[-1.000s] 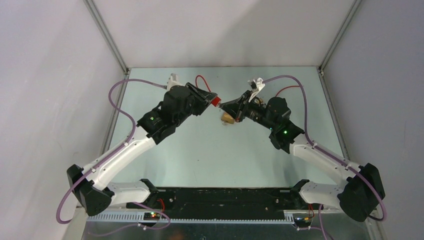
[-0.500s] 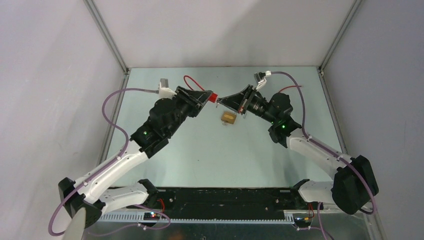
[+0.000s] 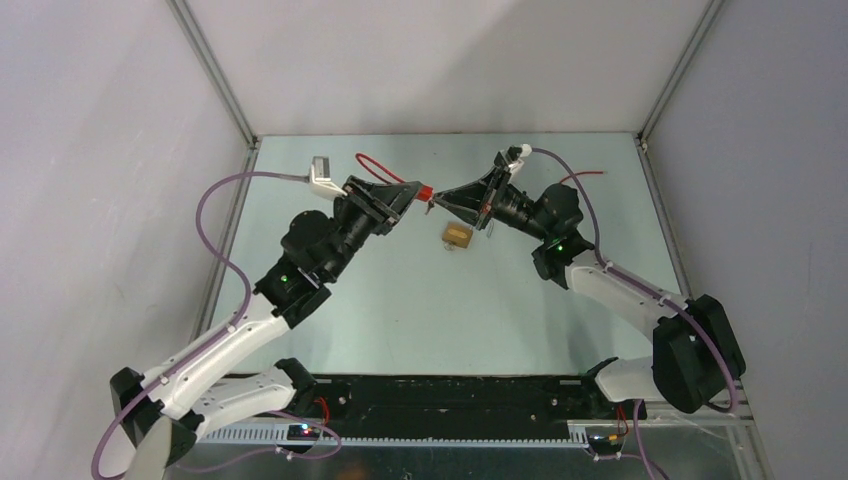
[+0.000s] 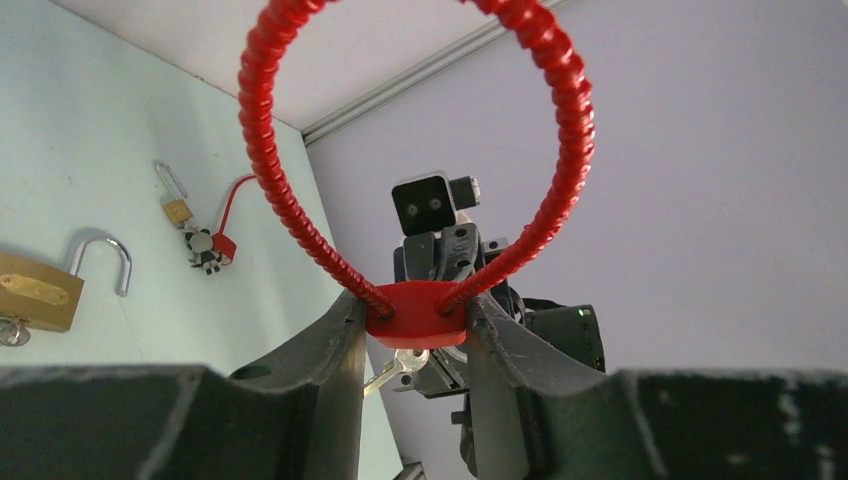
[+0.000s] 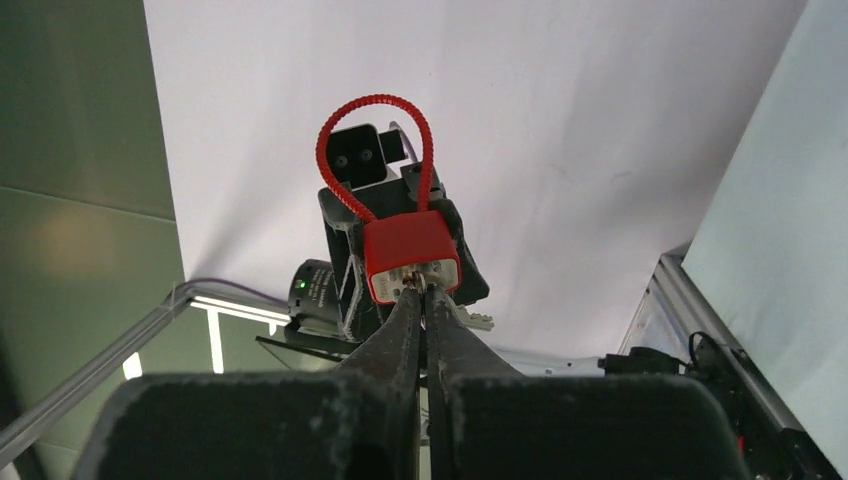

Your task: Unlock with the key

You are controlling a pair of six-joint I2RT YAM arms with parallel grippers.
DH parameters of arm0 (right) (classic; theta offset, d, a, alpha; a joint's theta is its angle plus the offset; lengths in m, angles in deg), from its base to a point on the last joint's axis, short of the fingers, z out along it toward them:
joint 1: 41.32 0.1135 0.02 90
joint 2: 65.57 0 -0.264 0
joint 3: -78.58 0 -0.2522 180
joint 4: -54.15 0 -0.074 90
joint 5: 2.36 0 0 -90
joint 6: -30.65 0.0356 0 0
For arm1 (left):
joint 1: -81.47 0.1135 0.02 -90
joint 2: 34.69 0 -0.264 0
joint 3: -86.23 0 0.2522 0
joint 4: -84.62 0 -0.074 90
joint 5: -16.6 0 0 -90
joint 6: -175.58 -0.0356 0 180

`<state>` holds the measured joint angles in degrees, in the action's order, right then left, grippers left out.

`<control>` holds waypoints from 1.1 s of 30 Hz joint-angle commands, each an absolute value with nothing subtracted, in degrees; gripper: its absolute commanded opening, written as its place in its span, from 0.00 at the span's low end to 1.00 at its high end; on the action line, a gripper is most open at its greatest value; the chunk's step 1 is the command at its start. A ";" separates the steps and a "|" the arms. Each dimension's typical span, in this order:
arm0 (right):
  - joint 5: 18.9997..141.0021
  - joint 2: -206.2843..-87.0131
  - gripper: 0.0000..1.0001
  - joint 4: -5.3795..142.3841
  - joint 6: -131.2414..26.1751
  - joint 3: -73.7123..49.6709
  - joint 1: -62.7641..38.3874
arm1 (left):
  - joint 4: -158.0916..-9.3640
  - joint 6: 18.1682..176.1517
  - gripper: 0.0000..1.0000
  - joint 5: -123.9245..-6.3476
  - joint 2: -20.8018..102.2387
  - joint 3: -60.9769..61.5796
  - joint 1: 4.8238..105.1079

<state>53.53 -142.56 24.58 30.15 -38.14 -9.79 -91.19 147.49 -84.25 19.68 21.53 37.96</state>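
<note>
My left gripper (image 3: 415,192) is shut on a red lock (image 4: 415,310), whose red cable loop (image 4: 262,150) arches up over the fingers. It is held above the table. The right gripper (image 5: 420,289) meets it head-on, jaws shut on the small silvery key (image 5: 418,282) at the lock's pale underside (image 5: 412,275). A second silvery key (image 4: 398,368) dangles below the lock. In the top view both gripper tips touch at the red lock (image 3: 425,190), behind the brass padlock (image 3: 458,235).
The brass padlock (image 4: 35,300) lies on the table with its shackle open and keys beside it. Further back lie a smaller brass padlock (image 4: 178,208) and a red tag (image 4: 224,246) with wire. Grey walls close in the back and sides.
Both grippers have moved together, up and towards the back wall, away from the brass padlock, which now lies uncovered. The left arm has mainly moved up. Both grips are unchanged.
</note>
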 commanded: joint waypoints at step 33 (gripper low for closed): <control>64.30 -121.00 0.66 48.34 -59.23 -37.93 -2.90 | -95.97 157.28 0.00 -67.80 21.69 19.84 42.28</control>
<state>62.50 -118.54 52.12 -51.75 -40.00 -4.30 -94.18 155.88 -69.82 21.71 23.24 42.13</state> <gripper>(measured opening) 0.664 0.384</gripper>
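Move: My right fingers are still pinching the key in the red lock's keyhole, so the key lies at their hand point; the lock body is about 2 cm to the left and 1 cm farther out. The spare key hangs some 2 cm below, 1 cm back and 1 cm left. The brass padlock lies on the table about 30 cm beneath, 3 cm farther out and 4 cm right. From my left hand, which grips the lock, the key is about 3 cm right and 1 cm back, level with it. I open my right fingers wide and let go of the key, pulling off nearly 8 cm to the right, then swinging back towards my base and easing some 3 cm left again, while the wrist unrolls nearly 80 degrees, counter-clockwise seen from behind the hand. My left hand keeps its grip on the red lock, drawing back a little and then drifting right, about 2 cm in all, turning some 10 degrees clockwise. ##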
